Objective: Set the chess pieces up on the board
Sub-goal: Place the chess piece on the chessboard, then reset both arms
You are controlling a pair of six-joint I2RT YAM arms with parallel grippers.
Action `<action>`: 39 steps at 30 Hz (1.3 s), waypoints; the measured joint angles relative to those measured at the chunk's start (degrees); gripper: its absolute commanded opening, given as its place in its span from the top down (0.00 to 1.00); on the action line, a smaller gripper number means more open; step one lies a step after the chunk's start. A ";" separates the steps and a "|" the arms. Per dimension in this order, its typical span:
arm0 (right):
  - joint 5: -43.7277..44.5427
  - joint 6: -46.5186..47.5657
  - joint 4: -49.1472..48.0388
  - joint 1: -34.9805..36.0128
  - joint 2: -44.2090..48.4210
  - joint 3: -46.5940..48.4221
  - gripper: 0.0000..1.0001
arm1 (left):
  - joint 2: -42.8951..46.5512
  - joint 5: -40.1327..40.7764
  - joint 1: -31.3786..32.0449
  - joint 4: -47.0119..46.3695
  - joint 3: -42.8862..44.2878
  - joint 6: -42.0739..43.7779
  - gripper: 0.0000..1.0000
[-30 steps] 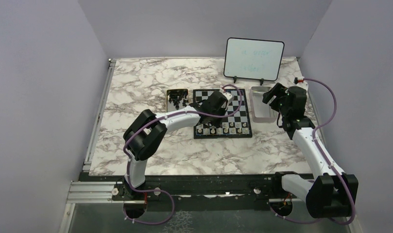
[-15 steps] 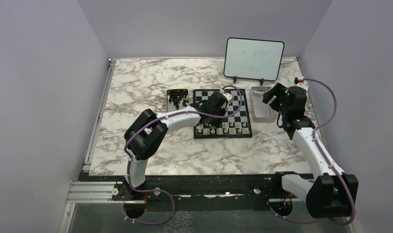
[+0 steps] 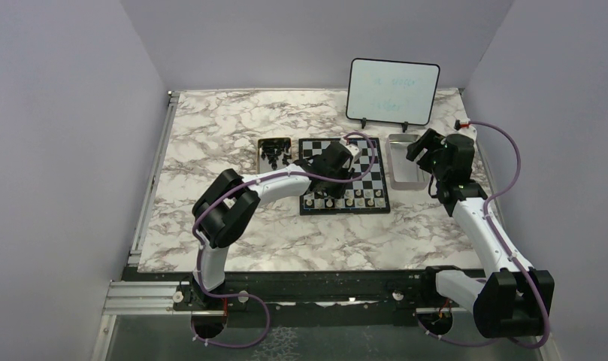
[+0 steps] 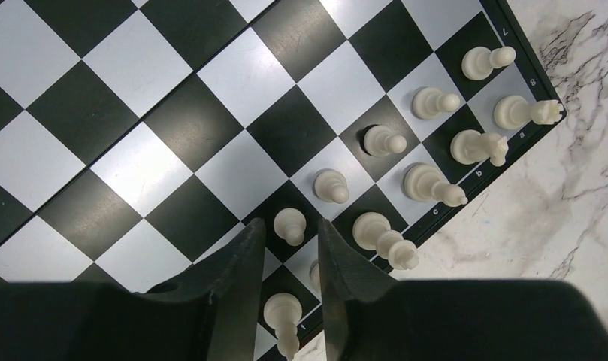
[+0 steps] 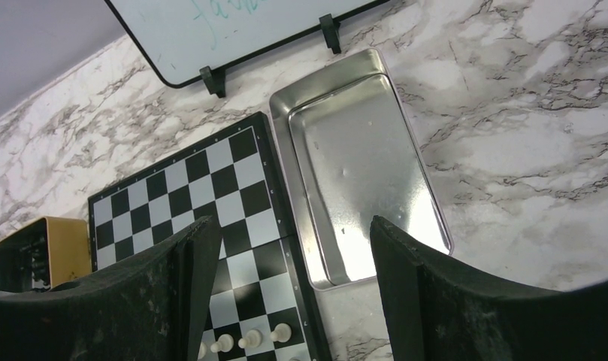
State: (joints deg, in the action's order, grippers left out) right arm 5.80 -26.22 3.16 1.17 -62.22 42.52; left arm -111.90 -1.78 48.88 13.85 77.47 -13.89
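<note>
The board [image 3: 367, 161] lies flat mid-table. Several cream-white chess pieces [image 3: 350, 200] stand in its two nearest rows. My left gripper [image 4: 289, 235] hovers over those rows, jaws a narrow gap apart. A white pawn [image 4: 290, 225] stands free on a black square right at the fingertips, touching neither finger [image 4: 240, 271]. A taller white piece [image 4: 282, 319] shows in the gap below. My right gripper [image 5: 285, 233] hangs wide open and empty over the near end of a metal tray, off the board's right edge.
An empty silver tray [image 3: 406, 162] lies right of the board. A small tin with black pieces [image 3: 274, 150] sits at its left. A whiteboard [image 3: 393, 92] stands upright behind. Purple walls close in three sides.
My left gripper's jaws have parted, and the pawn now stands on its own on its square. Both arms have stayed almost where they were.
</note>
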 measured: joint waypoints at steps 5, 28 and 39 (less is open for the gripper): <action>-0.76 0.57 0.15 0.00 0.00 -0.07 0.23 | 0.00 0.00 0.00 2.01 1.86 0.04 0.55; -28.06 2.82 18.82 0.00 14.12 10.03 0.00 | 39.30 -6.95 -11.96 0.00 -6.05 -5.79 0.01; -32.87 1.44 21.88 0.00 21.73 6.67 0.00 | 60.81 -4.76 -11.85 -0.17 -24.17 -8.11 0.01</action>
State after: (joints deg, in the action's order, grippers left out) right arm -27.07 -24.77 25.04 1.17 -40.49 49.19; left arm -51.09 -6.55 37.04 13.67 53.30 -22.00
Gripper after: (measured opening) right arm 0.998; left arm 0.990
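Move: The white pawn just set down, fourth from the left in the pawn row, stands right between the left hand's parted fingertips, its middle about 1 cm below the hand point. Its fellow pawns stand some 3 cm to the left and right of it, a back-row piece about 3 cm nearer the robot. The black-piece tray lies roughly 20 cm left and 10 cm ahead. From the right hand, the pawn is about 26 cm left, 7 cm back and 14 cm below. The pawn is left standing as the left fingers, already parted around it, spread fully and lift clear: up and slightly forward first, then swinging left and back to end some 25 cm higher and 15 cm to the left, tipping up about 40 degrees towards level. Meanwhile the empty right hand draws back, left and up, roughly 10 cm each way, turning some 30 degrees counter-clockwise and opening the rest of the way. ##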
